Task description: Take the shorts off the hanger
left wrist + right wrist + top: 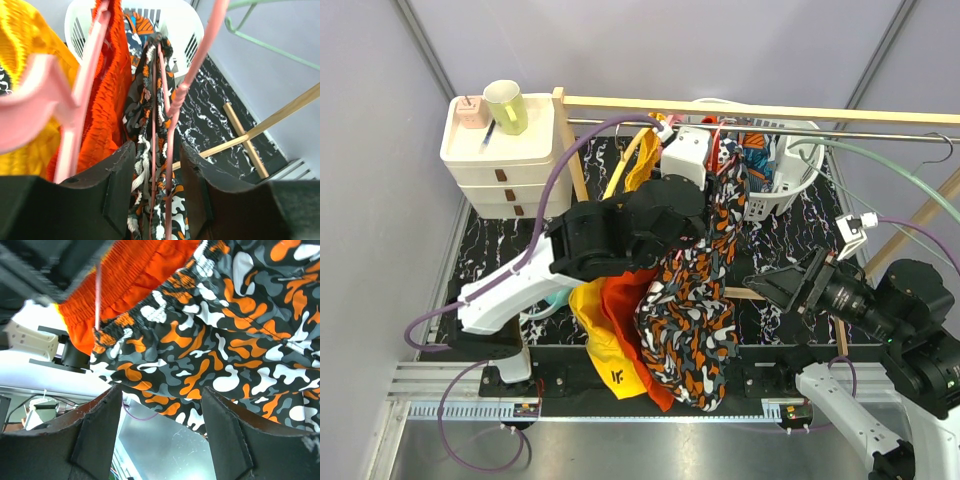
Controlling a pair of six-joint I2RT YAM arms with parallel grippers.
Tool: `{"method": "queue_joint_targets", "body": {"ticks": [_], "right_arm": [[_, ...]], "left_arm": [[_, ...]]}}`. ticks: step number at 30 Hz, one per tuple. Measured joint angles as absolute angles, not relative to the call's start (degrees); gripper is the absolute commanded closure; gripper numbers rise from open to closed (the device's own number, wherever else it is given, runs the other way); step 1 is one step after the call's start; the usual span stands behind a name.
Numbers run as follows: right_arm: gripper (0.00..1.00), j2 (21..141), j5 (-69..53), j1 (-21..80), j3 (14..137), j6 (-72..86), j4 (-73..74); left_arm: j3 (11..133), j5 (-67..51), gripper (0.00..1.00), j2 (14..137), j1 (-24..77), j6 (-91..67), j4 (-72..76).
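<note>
The dark grey shorts (692,300) with orange and white blotches hang from a thin pink hanger (185,85) on the rail. My left gripper (157,195) is open. Its fingers straddle the gathered waistband (145,100), the white drawcord and the hanger wires, with a small gap left at the right finger. My right gripper (157,425) is open and empty, just beside these shorts (225,330). In the top view it (770,285) sits to the right of the hanging fabric. Blue and orange shorts (757,150) lie in the white basket (798,180).
Plain orange-red shorts (107,75) hang on a thicker pink hanger (80,100) and yellow shorts on a yellow hanger, left of the patterned pair. A wooden rack bar (750,108) crosses the back. White drawers (500,160) with a green mug (507,105) stand back left. A mint hanger (880,160) hangs right.
</note>
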State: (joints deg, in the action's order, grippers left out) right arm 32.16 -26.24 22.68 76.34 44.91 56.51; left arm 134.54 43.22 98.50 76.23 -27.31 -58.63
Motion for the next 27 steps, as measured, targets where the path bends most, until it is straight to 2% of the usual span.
{"method": "queue_joint_targets", "body": {"ticks": [4,7,9,11,15,27], "right_arm": [[0.28,32.8,-26.5,22.7,78.5,43.8,57.0],[0.28,33.0,-26.4,22.7,79.9,43.0,57.9],[0.28,33.0,-26.3,22.7,80.8,42.4,58.9],[0.28,33.0,-26.0,22.7,81.7,41.7,59.7],[0.28,33.0,-25.5,22.7,82.5,40.7,59.9],[0.27,33.2,-23.2,22.7,82.5,39.8,61.2]], "left_arm": [[134.5,42.4,0.63,100.3,76.1,-27.5,-58.7],[134.5,41.8,0.71,101.0,76.0,-27.6,-58.6],[134.5,41.4,0.86,101.0,76.0,-27.7,-58.6],[134.5,40.9,0.95,101.0,76.0,-27.7,-58.3],[134.5,40.1,1.00,101.0,76.0,-27.7,-57.6],[132.1,36.4,1.00,96.8,75.9,-25.3,-53.4]]}}
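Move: One side of the pink hanger carrying the camo shorts lies between the left hand's open fingers, its grip spot about 1 cm ahead, 2 cm right and 2 cm lower. The camo shorts' middle hangs about 11 cm back, 3 cm left and 12 cm below that hand; the red shorts' middle is some 9 cm back, 10 cm left and 12 cm lower. From the right hand the grip spot is roughly 12 cm ahead, 4 cm left and 4 cm higher. Downward and to the right by about 2 cm each, the left hand settles over the side of the pink hanger while its half-open fingers shut, pinching the bar; then it lifts nearly 3 cm and starts drawing back, keeping that grip. The right hand stays wide open beside the camo shorts, easing about a centimetre right and a centimetre up. ##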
